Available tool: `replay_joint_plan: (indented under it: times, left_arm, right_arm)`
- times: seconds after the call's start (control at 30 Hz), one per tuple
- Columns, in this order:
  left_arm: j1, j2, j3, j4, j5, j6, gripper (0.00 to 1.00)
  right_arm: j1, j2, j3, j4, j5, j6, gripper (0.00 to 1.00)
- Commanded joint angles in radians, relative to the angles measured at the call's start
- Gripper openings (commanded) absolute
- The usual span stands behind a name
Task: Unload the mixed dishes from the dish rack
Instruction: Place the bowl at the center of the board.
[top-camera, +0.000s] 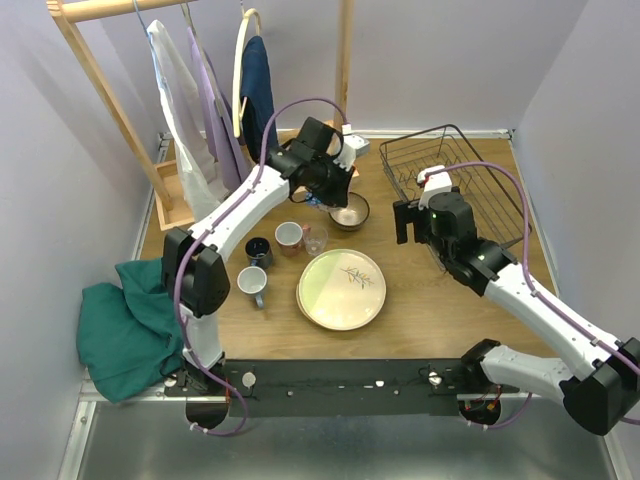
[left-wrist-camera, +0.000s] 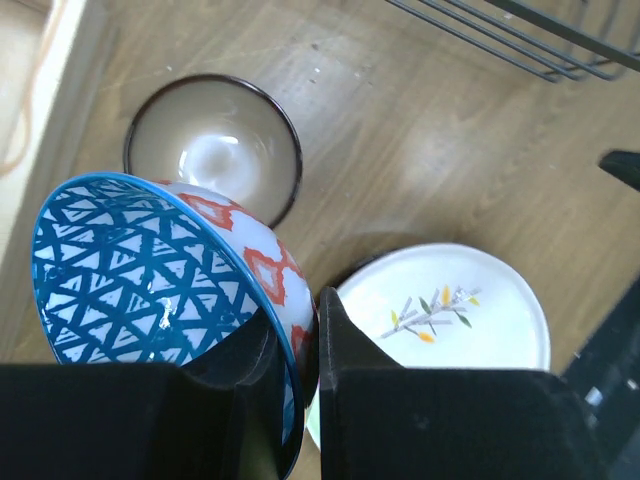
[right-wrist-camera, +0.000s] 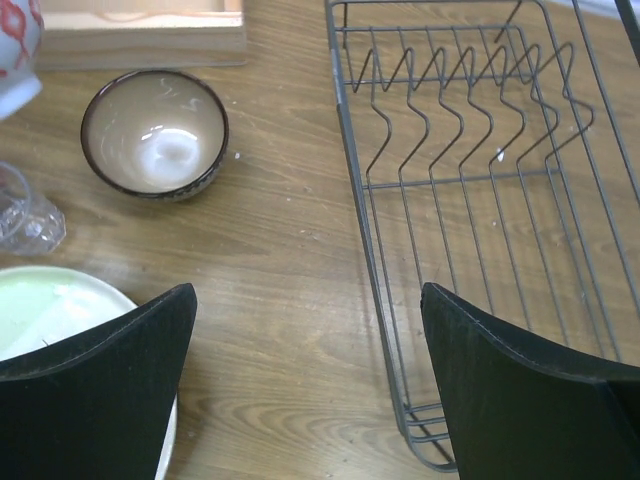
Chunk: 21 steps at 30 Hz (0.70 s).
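Observation:
My left gripper (left-wrist-camera: 305, 360) is shut on the rim of a patterned bowl (left-wrist-camera: 150, 280), blue triangles inside and red diamonds outside. The bowl hangs tilted above the table, close over a dark bowl (left-wrist-camera: 215, 160) with a pale inside. In the top view the left gripper (top-camera: 325, 190) is beside that dark bowl (top-camera: 349, 211). A cream plate with a twig mark (top-camera: 342, 288) lies near the front. The dish rack (top-camera: 460, 175) stands at the back right, and its tines (right-wrist-camera: 470, 100) hold nothing in the right wrist view. My right gripper (right-wrist-camera: 305, 370) is open over the table at the rack's left edge.
A clear glass (top-camera: 314, 238) and three small mugs (top-camera: 289, 236) (top-camera: 258, 250) (top-camera: 252, 283) stand left of the plate. A wooden clothes rack (top-camera: 180, 120) with hanging garments fills the back left. A green cloth (top-camera: 125, 320) lies at the left table edge.

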<state>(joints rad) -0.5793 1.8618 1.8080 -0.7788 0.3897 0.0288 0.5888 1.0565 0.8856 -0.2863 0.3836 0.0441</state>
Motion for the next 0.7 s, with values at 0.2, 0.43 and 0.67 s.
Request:
replay_joint_plan:
  times: [0.2,0.43,0.67]
  left_arm:
    - [-0.136,0.181,0.208,0.047,-0.365,0.029,0.0]
    - [-0.157,0.295,0.266,0.065,-0.431,0.03,0.05]
    - [-0.166,0.362,0.271,0.082,-0.46,0.026,0.06]
  right_arm:
    - [-0.001,-0.084,-0.02,0.033,0.077,0.128,1.0]
    - [-0.001,-0.141,-0.043,0.009,0.11,0.117,1.0]
    - [-0.001,-0.185,-0.051,-0.027,0.123,0.12,1.0]
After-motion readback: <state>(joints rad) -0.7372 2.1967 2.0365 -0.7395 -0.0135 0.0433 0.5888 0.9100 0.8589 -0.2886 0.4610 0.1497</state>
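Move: The left hand already holds the patterned bowl by its rim. The brown bowl it is being taken to lies about 10 cm ahead, 3 cm to the right and some 18 cm below. The clear glass is about 6 cm left and 1 cm ahead, the red mug beside it roughly 12 cm left and 1 cm ahead, and the plates about 11 cm back, straight in line. From the empty right hand, the brown bowl is roughly 14 cm ahead and 14 cm left. Keeping its pinch on the patterned bowl's rim, the left hand swings right and forward towards the brown bowl, about 5 cm each way, then sinks ever more steeply over it, some 8 cm down in all. Its wrist tips roughly 20 degrees so the fingers point more downward. The open right hand lifts 3 cm or so and eases right and back, away. ##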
